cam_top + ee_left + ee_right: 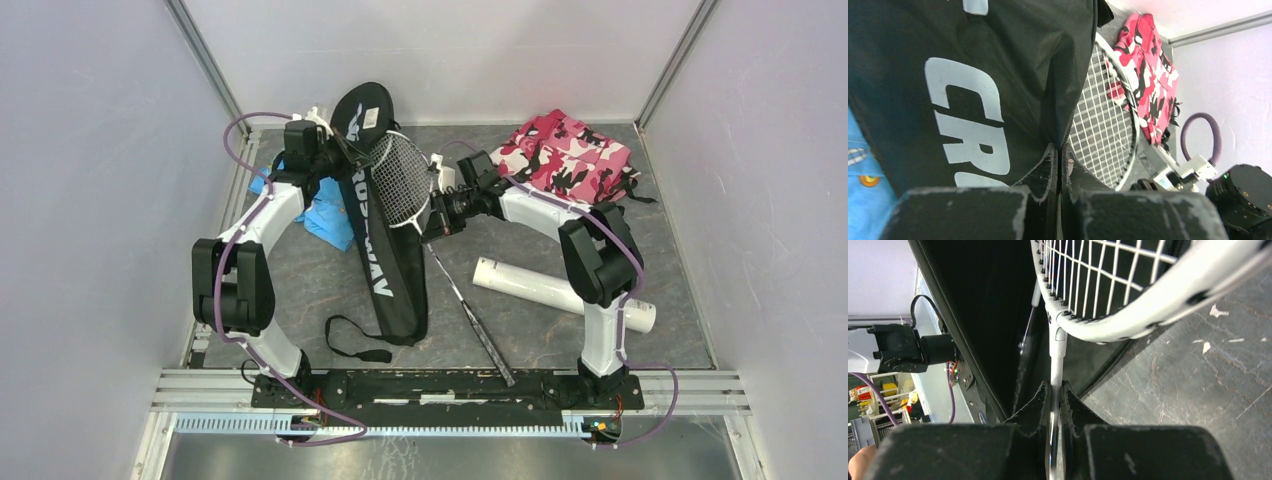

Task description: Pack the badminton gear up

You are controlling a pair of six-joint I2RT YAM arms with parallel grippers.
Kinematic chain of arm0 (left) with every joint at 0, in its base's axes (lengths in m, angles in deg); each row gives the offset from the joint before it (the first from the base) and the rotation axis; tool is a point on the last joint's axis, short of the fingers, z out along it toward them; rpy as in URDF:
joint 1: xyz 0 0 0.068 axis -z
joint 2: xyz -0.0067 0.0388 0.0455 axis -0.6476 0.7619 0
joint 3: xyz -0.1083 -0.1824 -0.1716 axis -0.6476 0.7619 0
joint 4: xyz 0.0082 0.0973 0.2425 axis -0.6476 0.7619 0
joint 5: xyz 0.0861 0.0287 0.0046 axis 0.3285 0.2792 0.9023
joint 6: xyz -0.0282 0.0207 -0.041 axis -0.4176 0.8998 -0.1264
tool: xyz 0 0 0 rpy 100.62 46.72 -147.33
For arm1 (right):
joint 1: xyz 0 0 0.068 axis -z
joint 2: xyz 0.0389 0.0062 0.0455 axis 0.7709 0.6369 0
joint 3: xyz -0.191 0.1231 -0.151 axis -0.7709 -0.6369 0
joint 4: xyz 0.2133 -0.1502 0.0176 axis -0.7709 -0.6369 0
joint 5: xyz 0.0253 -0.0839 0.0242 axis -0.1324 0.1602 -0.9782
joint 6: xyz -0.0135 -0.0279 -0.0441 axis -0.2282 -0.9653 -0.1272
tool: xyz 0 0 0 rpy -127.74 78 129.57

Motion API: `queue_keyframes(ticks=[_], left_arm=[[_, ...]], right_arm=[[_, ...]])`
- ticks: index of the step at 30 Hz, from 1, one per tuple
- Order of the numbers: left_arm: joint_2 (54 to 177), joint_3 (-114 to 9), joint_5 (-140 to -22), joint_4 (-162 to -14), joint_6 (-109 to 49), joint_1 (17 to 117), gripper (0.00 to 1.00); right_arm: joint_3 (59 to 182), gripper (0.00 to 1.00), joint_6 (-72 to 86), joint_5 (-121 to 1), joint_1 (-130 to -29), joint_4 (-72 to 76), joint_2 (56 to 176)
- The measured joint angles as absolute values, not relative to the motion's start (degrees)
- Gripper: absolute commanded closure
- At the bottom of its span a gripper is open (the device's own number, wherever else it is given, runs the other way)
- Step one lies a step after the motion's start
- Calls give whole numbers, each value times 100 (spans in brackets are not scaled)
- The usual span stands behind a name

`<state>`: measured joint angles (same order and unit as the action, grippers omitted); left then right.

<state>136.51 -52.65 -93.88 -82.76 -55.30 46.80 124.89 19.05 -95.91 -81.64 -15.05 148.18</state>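
The long black racket bag (388,262) lies lengthwise on the table, its wide end raised at the back. My left gripper (338,150) is shut on the bag's open zipper edge (1068,125), holding it up. A silver racket (404,178) has its strung head at the bag's mouth, and its black handle (492,350) trails toward the near rail. My right gripper (433,220) is shut on the racket's thin shaft (1056,370), just below the head (1158,295). The long white tube (560,295) lies on the table under my right arm. No shuttlecocks show.
A pink camouflage cloth (568,155) is bunched at the back right. A blue printed cloth (326,218) lies partly under the bag's left side. The bag's strap loop (350,345) rests near the front rail. White walls close in the table on three sides.
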Motion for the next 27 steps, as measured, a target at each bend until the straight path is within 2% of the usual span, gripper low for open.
queue_keyframes(ticks=[18, 27], left_arm=[[13640, -4841, -9766, -8724, -5997, 5148, 98], [13640, -4839, -9766, -8772, -5993, 5235, 98]], right_arm=[[13929, 100, 2386, -9596, -8360, -1485, 15895], [14666, 92, 2817, -9629, -8360, -1133, 16304]])
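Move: My right hand already holds the racket by its shaft just below the head; the badminton bag's open side lies about 9 cm ahead of it, 7 cm to its left and some 6 cm lower. My left hand already pinches the bag's upper flap, with the racket head's middle about 7 cm to its right, 3 cm back and 6 cm below. The blue cloth is some 10 cm back, 8 cm left and 19 cm below my left hand. With my right hand I feed the racket head into the bag's open side, going left and forward about 6 cm each way and rising slightly near the end. Meanwhile my left hand keeps its pinch on the flap and draws it right, some 5 cm and a little back and down, over the racket head, most of that early on. Both grippers stay closed. ##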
